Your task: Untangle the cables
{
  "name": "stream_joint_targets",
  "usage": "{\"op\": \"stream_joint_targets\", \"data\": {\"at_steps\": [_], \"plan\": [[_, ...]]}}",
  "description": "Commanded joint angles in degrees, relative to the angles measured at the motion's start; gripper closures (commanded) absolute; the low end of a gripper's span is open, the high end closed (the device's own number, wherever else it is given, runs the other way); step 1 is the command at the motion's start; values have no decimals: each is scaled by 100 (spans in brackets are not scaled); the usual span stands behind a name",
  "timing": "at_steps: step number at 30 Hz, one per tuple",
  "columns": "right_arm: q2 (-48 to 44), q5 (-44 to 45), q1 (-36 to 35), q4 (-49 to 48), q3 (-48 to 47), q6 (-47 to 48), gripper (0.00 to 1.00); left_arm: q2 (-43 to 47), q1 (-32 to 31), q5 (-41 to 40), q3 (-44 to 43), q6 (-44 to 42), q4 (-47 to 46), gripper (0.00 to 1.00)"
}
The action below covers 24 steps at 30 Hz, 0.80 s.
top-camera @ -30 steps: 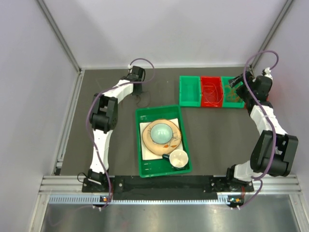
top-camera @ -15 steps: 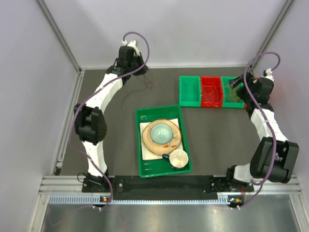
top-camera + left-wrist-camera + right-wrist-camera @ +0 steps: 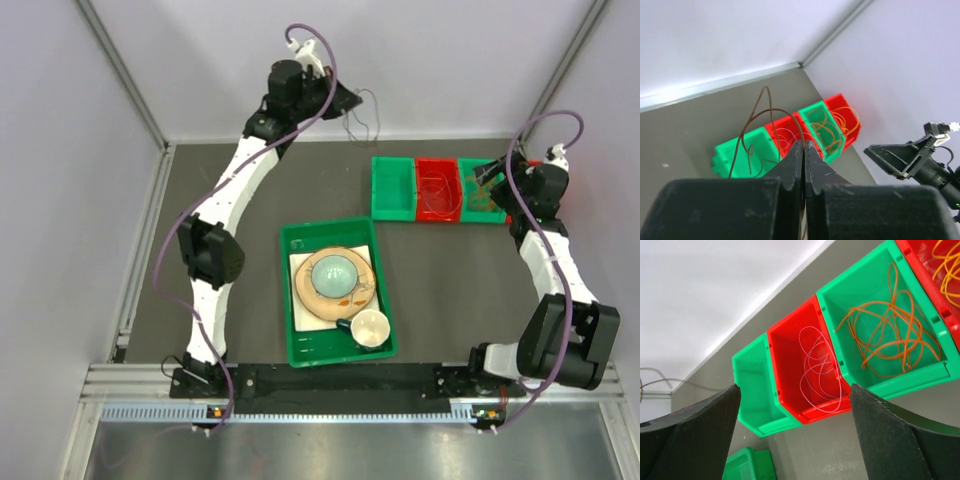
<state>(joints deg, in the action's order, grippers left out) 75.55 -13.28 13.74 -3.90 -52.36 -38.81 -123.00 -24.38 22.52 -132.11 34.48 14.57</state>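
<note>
My left gripper (image 3: 347, 100) is raised high near the back wall, shut on a thin brown cable (image 3: 366, 118) that dangles in loops below it. In the left wrist view the jaws (image 3: 803, 145) are closed on the brown cable (image 3: 756, 117), above the bins. A row of bins stands at the back right: an empty green bin (image 3: 393, 187), a red bin (image 3: 437, 190) with a pale pink cable (image 3: 817, 367), and a green bin (image 3: 480, 190) with tangled orange cables (image 3: 885, 335). My right gripper (image 3: 795, 387) is open and empty above the green bin with orange cables.
A green tray (image 3: 300, 345) in the table's middle holds a plate, a teal bowl (image 3: 335, 272) and a white cup (image 3: 368, 327). Another red bin with orange cable (image 3: 940, 260) sits at the row's right end. Walls close off the back and sides.
My left arm has risen from the table at the back left and swung up and to the right, lifting the brown cable off the table. The right arm has barely moved.
</note>
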Motion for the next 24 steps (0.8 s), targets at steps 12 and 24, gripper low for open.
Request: {"op": "stream_joint_targets", "data": {"at_steps": [12,24], "plan": [[-488,-157,68,-172,200,66,11,-1524,-620,-115,-315,297,-437,100],[-410,-333,68,-199,147,119,11,-2045,-1016,-424,-316,-221,-217,14]]}}
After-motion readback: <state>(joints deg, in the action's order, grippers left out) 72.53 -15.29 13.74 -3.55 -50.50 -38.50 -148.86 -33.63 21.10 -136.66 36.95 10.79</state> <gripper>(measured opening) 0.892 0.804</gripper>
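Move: The left green bin, where I'm taking the dark cable already shut in my left fingers, is about 13 cm to my left hand's right, about level fore and aft, and some 35 cm below. Just beyond it, the red bin with the pink cable lies about 27 cm right, also level; the dish tray sits 31 cm back and 4 cm left. From my idle right hand the left green bin is about 10 cm ahead, 19 cm left and 19 cm below. I swing my left hand right and then mostly down, sinking faster as I go: about 12 cm across and 24 cm down, until it is over the left green bin. My fingers tip some 15 degrees further down, and near the bottom they open wide and let go of the dark cable. ##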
